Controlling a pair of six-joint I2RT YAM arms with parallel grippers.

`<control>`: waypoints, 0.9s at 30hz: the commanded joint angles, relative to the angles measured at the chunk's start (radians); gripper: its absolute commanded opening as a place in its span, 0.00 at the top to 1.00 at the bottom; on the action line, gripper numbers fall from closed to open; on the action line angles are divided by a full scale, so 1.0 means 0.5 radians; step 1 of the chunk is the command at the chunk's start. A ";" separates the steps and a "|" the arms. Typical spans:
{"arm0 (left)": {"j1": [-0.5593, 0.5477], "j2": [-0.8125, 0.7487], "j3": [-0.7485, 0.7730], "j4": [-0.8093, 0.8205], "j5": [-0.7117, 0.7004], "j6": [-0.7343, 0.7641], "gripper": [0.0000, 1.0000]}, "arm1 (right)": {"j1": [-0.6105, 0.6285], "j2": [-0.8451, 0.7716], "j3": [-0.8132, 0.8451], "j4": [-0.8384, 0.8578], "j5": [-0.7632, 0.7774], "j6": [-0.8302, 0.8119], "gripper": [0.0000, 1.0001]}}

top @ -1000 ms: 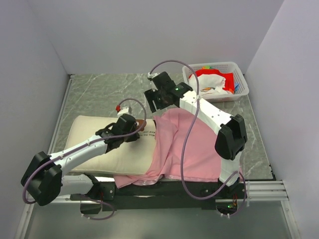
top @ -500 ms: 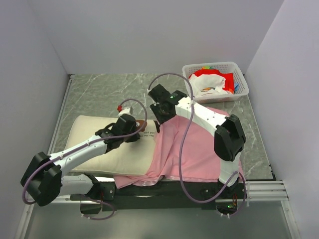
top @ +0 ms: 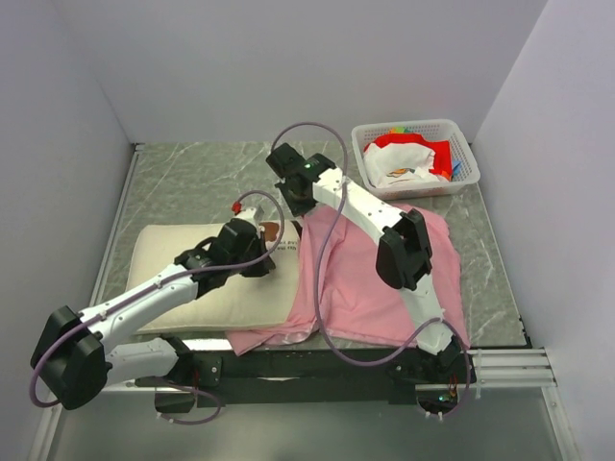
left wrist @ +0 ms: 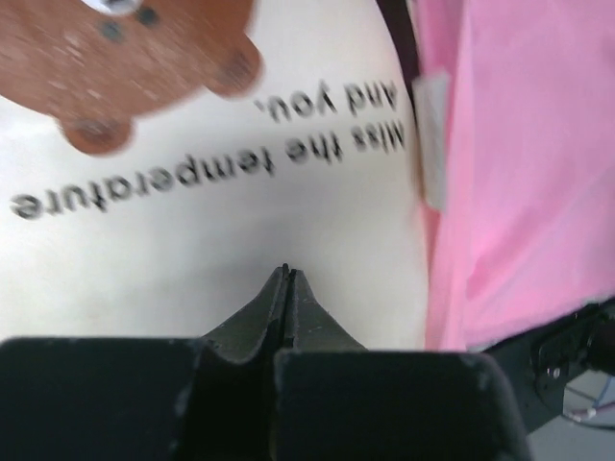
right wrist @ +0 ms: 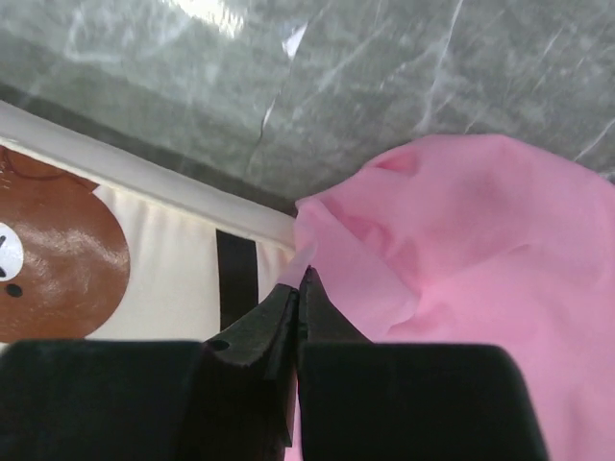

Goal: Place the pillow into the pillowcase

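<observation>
The cream pillow [top: 183, 274] lies flat at the left, its brown bear mark [top: 271, 230] by its right end. That end reaches under the edge of the pink pillowcase [top: 375, 279], which is spread out at the right. My left gripper [top: 266, 257] is shut, tips [left wrist: 286, 271] just above the pillow [left wrist: 192, 240] by the printed words, nothing showing between them. My right gripper [top: 299, 206] is at the pillowcase's far left corner. In the right wrist view its jaws [right wrist: 303, 276] are shut on a fold of the pillowcase [right wrist: 480, 269], beside the pillow [right wrist: 163, 250].
A white basket [top: 464, 154] holding red and white cloth stands at the back right. Grey marbled tabletop [top: 192, 182] runs behind the pillow. Walls close in on the left, back and right. The pillowcase's near edge hangs at the table's front edge by the arm bases.
My right gripper came left and down from above the pillowcase to its far left corner and closed on the fabric. The left gripper stayed shut and rose a little over the pillow.
</observation>
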 commanded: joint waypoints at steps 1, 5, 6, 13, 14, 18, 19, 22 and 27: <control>-0.033 -0.013 0.067 0.014 0.152 0.071 0.99 | -0.037 -0.021 0.218 -0.026 -0.039 0.069 1.00; -0.045 0.048 0.021 0.182 0.201 0.010 0.99 | -0.019 -0.159 0.099 0.170 -0.294 0.152 1.00; -0.045 0.088 0.018 0.220 0.205 -0.005 0.99 | 0.000 -0.202 0.071 0.198 -0.347 0.161 1.00; -0.042 0.263 0.220 0.227 0.091 -0.082 0.99 | 0.046 -0.353 -0.340 0.440 -0.265 0.298 0.87; -0.039 0.263 0.278 0.187 0.033 -0.094 0.99 | 0.015 -0.383 -0.416 0.477 -0.194 0.323 0.77; -0.006 0.196 0.383 -0.126 -0.242 -0.168 0.82 | -0.043 -0.739 -0.674 0.707 -0.114 0.403 0.47; 0.001 0.162 0.395 -0.242 -0.283 -0.189 0.53 | -0.043 -0.800 -0.723 0.780 -0.087 0.437 0.36; 0.025 0.000 0.408 -0.472 -0.481 -0.275 0.21 | -0.040 -0.997 -0.846 0.861 -0.019 0.522 0.26; 0.206 -0.288 0.383 -0.957 -1.022 -0.628 0.01 | -0.016 -1.343 -1.241 0.993 0.033 0.700 0.26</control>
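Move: The right hand still pinches the far edge of the pillowcase mouth, with the pillow's far right corner some 5 cm below and about 1 cm to its left; the bear print lies 8 cm left and 3 cm back, and the spread pillowcase's middle about 19 cm right and 14 cm back. The left hand, shut, hovers low over the pillow, whose middle is about 13 cm left and 2 cm back; the bear print is 7 cm ahead. Still pinching the pillowcase edge, the right hand carries it left about 3 cm and then back over the pillow's far right corner, dips slightly and lets go; open, it climbs some 10 cm off the cloth, drifting right and rolling its left side up. The left hand slides right about 3 cm just over the pillow, goes forward, then opens wide as it rises and swings left roughly 7 cm, turning counter-clockwise. ##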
